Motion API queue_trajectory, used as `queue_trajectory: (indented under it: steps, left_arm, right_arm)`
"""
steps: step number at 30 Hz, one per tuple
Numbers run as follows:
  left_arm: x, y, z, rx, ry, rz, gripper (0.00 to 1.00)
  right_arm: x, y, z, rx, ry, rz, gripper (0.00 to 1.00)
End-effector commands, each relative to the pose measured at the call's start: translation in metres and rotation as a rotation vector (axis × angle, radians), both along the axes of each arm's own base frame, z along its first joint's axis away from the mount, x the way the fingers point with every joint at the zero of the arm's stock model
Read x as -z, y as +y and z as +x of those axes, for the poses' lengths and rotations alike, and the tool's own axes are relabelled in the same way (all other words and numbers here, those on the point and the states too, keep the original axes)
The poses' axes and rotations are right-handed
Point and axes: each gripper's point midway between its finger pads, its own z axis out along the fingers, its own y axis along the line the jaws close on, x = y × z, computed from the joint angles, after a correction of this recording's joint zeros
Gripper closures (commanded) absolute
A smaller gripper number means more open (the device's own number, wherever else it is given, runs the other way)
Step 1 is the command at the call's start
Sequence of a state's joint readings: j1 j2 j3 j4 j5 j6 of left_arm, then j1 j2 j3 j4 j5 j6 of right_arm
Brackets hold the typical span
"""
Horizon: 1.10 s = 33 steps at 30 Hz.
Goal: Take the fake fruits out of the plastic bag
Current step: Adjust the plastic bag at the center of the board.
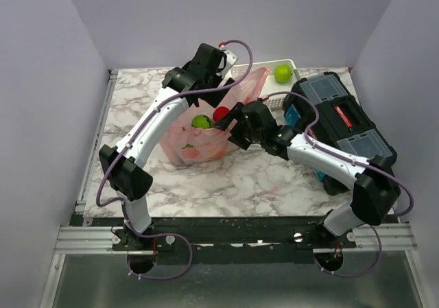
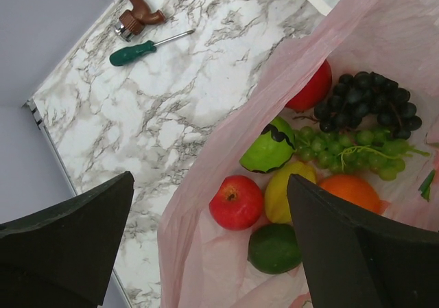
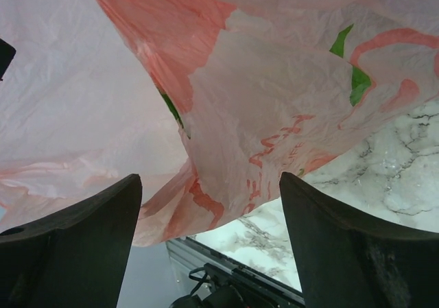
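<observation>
The pink plastic bag (image 1: 195, 140) lies open in the middle of the table, and its wall (image 3: 274, 109) fills the right wrist view. Inside it lie fake fruits: a red apple (image 2: 236, 202), a dark green round fruit (image 2: 274, 248), a lemon (image 2: 282, 191), an orange (image 2: 350, 190), a small striped watermelon (image 2: 269, 149), green grapes (image 2: 353, 150), dark grapes (image 2: 370, 102) and a second red apple (image 2: 312, 88). My left gripper (image 2: 212, 253) hangs open above the bag's mouth, over the red apple. My right gripper (image 3: 209, 243) is open at the bag's right side, with the bag's upper rim hanging between its fingers.
A white basket (image 1: 269, 66) at the back holds a green fruit (image 1: 282, 73). A black toolbox (image 1: 343, 126) fills the right side. A green-handled screwdriver (image 2: 147, 47) and a brown fitting (image 2: 137, 13) lie on the marble left of the bag.
</observation>
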<state>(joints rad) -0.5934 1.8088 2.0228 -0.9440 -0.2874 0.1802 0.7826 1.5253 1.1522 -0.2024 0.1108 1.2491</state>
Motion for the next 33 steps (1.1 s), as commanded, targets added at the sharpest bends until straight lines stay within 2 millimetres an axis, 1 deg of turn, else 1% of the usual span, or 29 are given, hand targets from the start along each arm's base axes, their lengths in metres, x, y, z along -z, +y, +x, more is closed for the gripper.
queue_trajectory:
  steps: [1, 3, 6, 7, 8, 9, 10, 11, 13, 15, 17, 21, 22, 23, 24, 27, 29, 31, 33]
  left_arm:
    - [0.013, 0.000, 0.004, 0.021, 0.018, 0.036, 0.11]
    - [0.017, 0.001, 0.004, 0.017, 0.029, 0.041, 0.16]
    - [0.026, 0.001, 0.001, 0.021, 0.059, 0.031, 0.27]
    - [0.030, 0.001, 0.000, 0.020, 0.068, 0.030, 0.31]
    - [0.034, 0.002, -0.001, 0.014, 0.075, 0.031, 0.35]
    - [0.040, 0.002, -0.004, 0.014, 0.087, 0.033, 0.40]
    - [0.046, 0.004, -0.005, 0.005, 0.095, 0.033, 0.43]
    - [0.052, 0.007, -0.006, -0.014, 0.096, 0.037, 0.47]
    - [0.060, 0.014, -0.010, -0.042, 0.098, 0.050, 0.61]
    - [0.062, 0.021, -0.013, -0.072, 0.086, 0.055, 0.76]
    - [0.058, 0.025, -0.019, -0.087, 0.072, 0.034, 0.81]
    - [0.045, 0.019, -0.038, -0.073, 0.069, -0.078, 0.89]
    - [0.044, 0.018, -0.044, -0.073, 0.073, -0.099, 0.92]
    - [0.040, 0.017, -0.050, -0.069, 0.072, -0.127, 0.97]
    - [0.038, 0.017, -0.056, -0.067, 0.076, -0.151, 1.00]
    - [0.036, 0.013, -0.074, -0.064, 0.083, -0.237, 1.00]
    - [0.036, 0.011, -0.085, -0.053, 0.094, -0.286, 1.00]
    - [0.040, 0.006, -0.097, -0.020, 0.111, -0.335, 1.00]
    - [0.041, 0.001, -0.110, 0.019, 0.115, -0.392, 1.00]
  right_arm:
    - [0.001, 0.006, 0.007, 0.014, -0.054, -0.048, 0.20]
    - [0.002, 0.010, 0.003, 0.004, -0.069, -0.076, 0.24]
    - [0.008, 0.018, -0.007, -0.026, -0.079, -0.120, 0.40]
    - [0.008, 0.021, -0.011, -0.035, -0.081, -0.132, 0.41]
    - [0.009, 0.022, -0.015, -0.043, -0.086, -0.146, 0.45]
    - [0.010, 0.024, -0.019, -0.044, -0.098, -0.160, 0.53]
    - [0.010, 0.025, -0.023, -0.048, -0.108, -0.177, 0.61]
    - [0.010, 0.026, -0.028, -0.050, -0.120, -0.193, 0.65]
    - [0.012, 0.025, -0.036, -0.051, -0.133, -0.223, 0.74]
    - [0.016, 0.022, -0.043, -0.054, -0.136, -0.250, 0.83]
    - [0.022, 0.017, -0.050, -0.054, -0.132, -0.271, 0.89]
    - [0.038, 0.002, -0.064, -0.067, -0.112, -0.300, 0.94]
    - [0.040, -0.003, -0.067, -0.061, -0.108, -0.305, 0.96]
    - [0.046, -0.010, -0.070, -0.056, -0.099, -0.316, 0.96]
    - [0.048, -0.015, -0.073, -0.058, -0.098, -0.318, 0.97]
    - [0.063, -0.029, -0.086, -0.083, -0.081, -0.330, 0.98]
    - [0.071, -0.032, -0.097, -0.128, -0.078, -0.318, 0.98]
    - [0.078, -0.031, -0.106, -0.185, -0.097, -0.304, 0.95]
    - [0.091, -0.034, -0.116, -0.228, -0.098, -0.324, 0.91]
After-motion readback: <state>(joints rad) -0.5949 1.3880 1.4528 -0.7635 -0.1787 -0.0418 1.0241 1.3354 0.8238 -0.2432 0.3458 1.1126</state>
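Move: The bag's far-left rim lies about 9 cm below the left hand, roughly 2 cm back and 1 cm to its left. The green ball is some 2 cm to that hand's right, level with it, the red ball about 3 cm ahead and 8 cm right, both around 20 cm lower. From the right hand, the bag's near-right rim is some 3 cm back, 3 cm left and 2 cm down; the red ball lies 12 cm ahead, 3 cm left and 12 cm down. Down onto the far-left rim goes the left hand, about 10 cm, its fingers closing from wide open to pinch the plastic; it then rises some 7 cm while pulling back about 9 cm. The right hand edges left and back, shuts on the near-right rim, then draws the plastic back, down and to the right, rolling nearly 20 degrees. ##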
